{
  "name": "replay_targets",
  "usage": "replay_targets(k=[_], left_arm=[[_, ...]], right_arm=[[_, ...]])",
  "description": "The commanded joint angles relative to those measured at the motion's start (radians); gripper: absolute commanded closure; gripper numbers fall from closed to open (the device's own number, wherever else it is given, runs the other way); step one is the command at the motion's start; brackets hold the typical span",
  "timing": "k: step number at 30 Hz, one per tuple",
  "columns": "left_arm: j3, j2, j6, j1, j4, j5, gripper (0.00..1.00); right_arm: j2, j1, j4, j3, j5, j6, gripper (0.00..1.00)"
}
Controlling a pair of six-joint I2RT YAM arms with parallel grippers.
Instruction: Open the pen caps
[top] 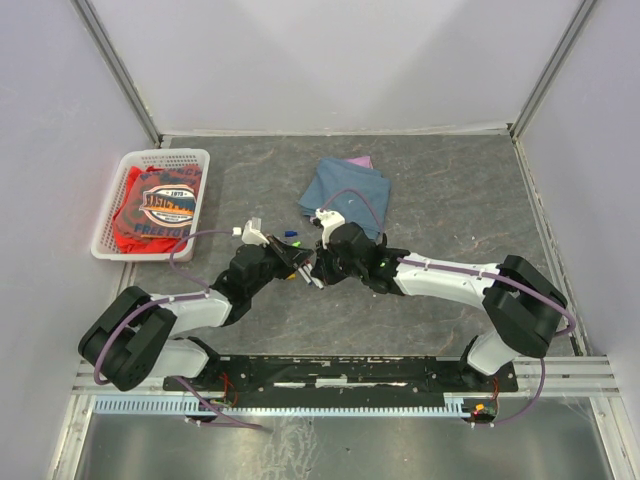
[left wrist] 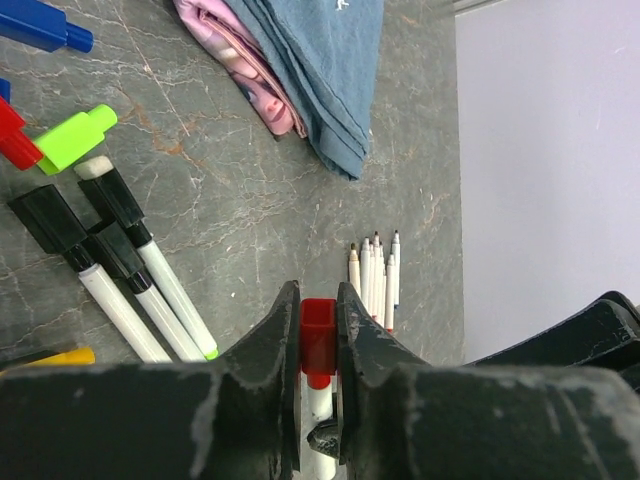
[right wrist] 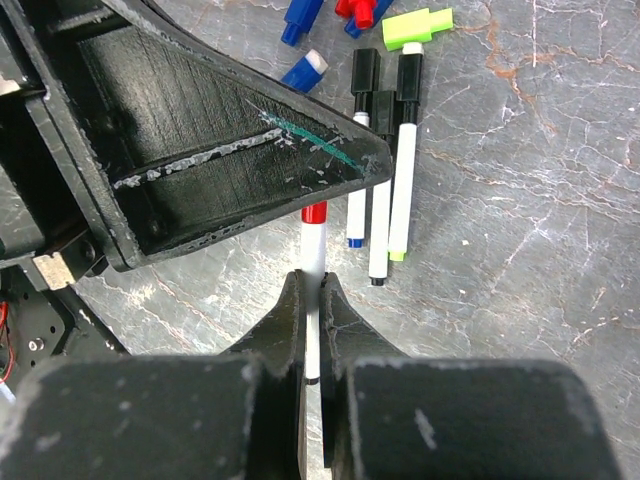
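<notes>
A pen's red cap (left wrist: 318, 335) sits pinched between the fingers of my left gripper (left wrist: 318, 300), which is shut on it. The same pen's white barrel (right wrist: 313, 245) runs into my right gripper (right wrist: 312, 285), shut around it, with the left gripper's black finger (right wrist: 230, 150) covering the cap end. In the top view the left gripper (top: 297, 262) and right gripper (top: 318, 268) meet tip to tip above mid-table. Three pens with black caps (left wrist: 115, 205) lie on the table, beside loose lime (left wrist: 75, 137), blue (left wrist: 45, 25) and red caps (left wrist: 15, 140). A bunch of uncapped pens (left wrist: 375, 275) lies further off.
A folded blue cloth (top: 345, 190) with something pink (left wrist: 240, 70) under it lies behind the grippers. A white basket (top: 110, 215) holding a red shirt stands at the left. Grey walls enclose the table on three sides.
</notes>
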Motion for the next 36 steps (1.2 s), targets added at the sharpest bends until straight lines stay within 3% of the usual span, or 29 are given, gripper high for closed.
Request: replay_targets(k=[1, 6, 19, 36], left_arm=[[-0.013, -0.01, -0.015, 0.014, 0.054, 0.027, 0.97], [-0.018, -0.028, -0.016, 0.021, 0.067, 0.046, 0.97], [-0.025, -0.003, -0.06, 0.025, 0.153, 0.097, 0.97], [-0.033, 0.042, -0.106, 0.026, 0.237, 0.126, 0.97]], right_arm=[[-0.045, -0.014, 0.059, -0.013, -0.021, 0.011, 0.94], [-0.046, -0.047, 0.106, -0.03, -0.082, 0.048, 0.86], [0.0, -0.102, 0.237, -0.055, -0.218, 0.124, 0.84], [0.031, -0.122, 0.295, -0.064, -0.258, 0.152, 0.76]])
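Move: The red-capped pen is already shared between the hands: the left hand grips its cap, with the pen's middle about 3 cm below that hand and 1 cm back. The right hand grips its barrel, with the middle roughly 1 cm ahead and above. On the table, some 7 cm below both hands, the three black-capped pens lie about 5 cm ahead and 2 cm left of either. The green cap is some 5 cm farther out. The right fingers let go of the white barrel, opening to about a quarter, while the left keeps its pinch on the red cap. The right hand stays around the barrel, easing roughly 2 cm up, forward and a little left and rolling some 15 degrees, its left side rising; the left hand lifts the pen about 1.5 cm with a slight tilt. ##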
